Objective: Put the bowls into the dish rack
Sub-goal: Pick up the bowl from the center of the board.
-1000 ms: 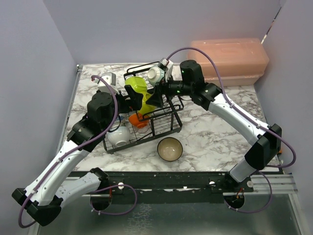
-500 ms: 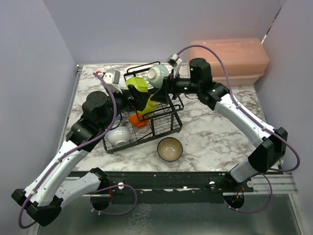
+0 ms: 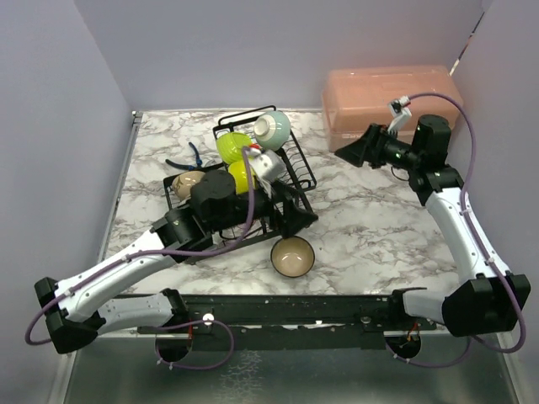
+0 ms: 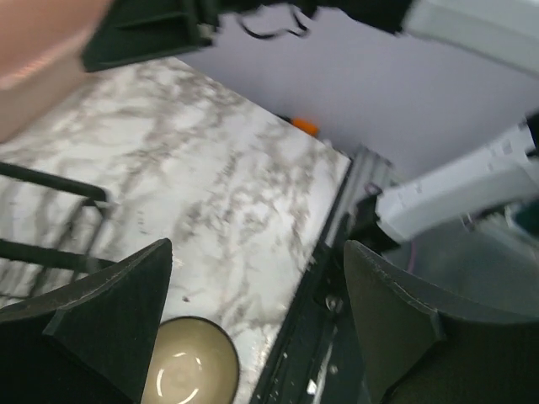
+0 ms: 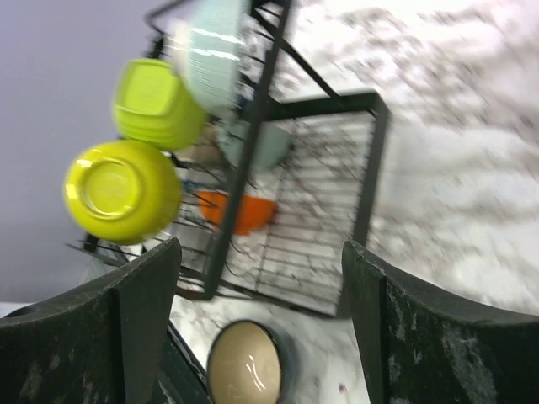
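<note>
The black wire dish rack (image 3: 296,168) (image 5: 370,168) stands mid-table. It holds two yellow-green bowls (image 3: 236,147) (image 5: 122,189), a pale teal bowl (image 3: 272,129) (image 5: 215,55) propped on its far rim, a beige-patterned bowl (image 3: 189,181) at its left and a small orange bowl (image 5: 240,210) low inside. One bowl with a cream inside and a dark outside (image 3: 292,256) (image 4: 185,370) (image 5: 244,366) sits on the table in front of the rack. My left gripper (image 3: 293,212) (image 4: 253,320) hangs open and empty over the rack's front right corner, well above that bowl. My right gripper (image 3: 352,151) (image 5: 269,337) is open and empty, right of the rack.
A pink translucent lidded box (image 3: 392,101) stands at the back right, close behind my right gripper. The black rail (image 3: 278,310) (image 4: 312,337) runs along the table's near edge, right in front of the loose bowl. My left arm (image 3: 126,261) lies across the rack's front left part.
My right gripper has drawn back to the right, leaving the pale teal bowl on the rack's far rim. My left arm has swung right across the rack toward the loose bowl.
</note>
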Motion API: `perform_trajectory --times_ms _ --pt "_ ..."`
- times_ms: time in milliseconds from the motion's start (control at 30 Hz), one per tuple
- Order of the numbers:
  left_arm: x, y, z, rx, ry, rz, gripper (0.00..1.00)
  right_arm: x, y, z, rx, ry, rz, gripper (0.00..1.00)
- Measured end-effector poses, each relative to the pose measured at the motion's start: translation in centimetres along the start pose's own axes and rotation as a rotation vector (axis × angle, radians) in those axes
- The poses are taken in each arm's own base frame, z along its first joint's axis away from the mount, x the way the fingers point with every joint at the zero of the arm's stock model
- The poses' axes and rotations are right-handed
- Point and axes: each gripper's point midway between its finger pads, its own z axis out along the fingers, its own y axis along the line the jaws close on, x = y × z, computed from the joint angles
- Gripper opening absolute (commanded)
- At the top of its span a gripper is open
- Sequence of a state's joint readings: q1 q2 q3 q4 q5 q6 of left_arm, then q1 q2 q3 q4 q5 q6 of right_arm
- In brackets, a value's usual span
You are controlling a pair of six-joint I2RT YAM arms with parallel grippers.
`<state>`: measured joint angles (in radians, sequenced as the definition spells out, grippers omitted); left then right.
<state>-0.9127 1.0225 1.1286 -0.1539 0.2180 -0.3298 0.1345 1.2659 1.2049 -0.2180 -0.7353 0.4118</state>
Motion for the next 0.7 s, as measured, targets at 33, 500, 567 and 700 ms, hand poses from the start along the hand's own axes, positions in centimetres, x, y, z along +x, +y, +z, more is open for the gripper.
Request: perform_trajectory --times_ms 33,500,567,700 --pt "0.9 -1.2 0.4 0.035 0.025 0.017 0.82 0.8 -1.4 -0.7 0.034 0.002 0.026 0.82" --pt "23.2 -3.1 0.4 -0.076 0.544 0.318 0.57 13.3 -7.1 -5.3 0.243 0.142 0.232 0.84" --pt "25.9 -2.5 -0.5 -0.125 0.611 0.383 0.57 14.0 -7.5 -5.6 0.268 0.154 0.227 0.84" --pt "29.0 -1.9 -1.8 -0.173 0.689 0.492 0.57 14.9 -7.8 -6.1 0.294 0.168 0.219 0.84"
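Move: The brown bowl with the dark rim stands on the table almost straight below the left hand, about 34 cm down, 1 cm ahead and 1 cm to its left. From that hand the rack's near right corner is some 11 cm ahead, 4 cm right and 34 cm below; the orange bowl in the rack is about 14 cm ahead, 16 cm left and 32 cm below. From the right hand the brown bowl lies some 16 cm back, 11 cm left and 29 cm below. The left hand drops fast by about 26 cm towards the brown bowl while drawing back some 12 cm, swinging first to the right and then partly back left, to come low on the bowl's near side, its fingers tipping from level to steeply down to the right (about 50 degrees) and closing partway around nothing. The empty right hand, fingers staying wide, sinks too beside the rack, drawing back and to the right as it tips down, without touching anything. ##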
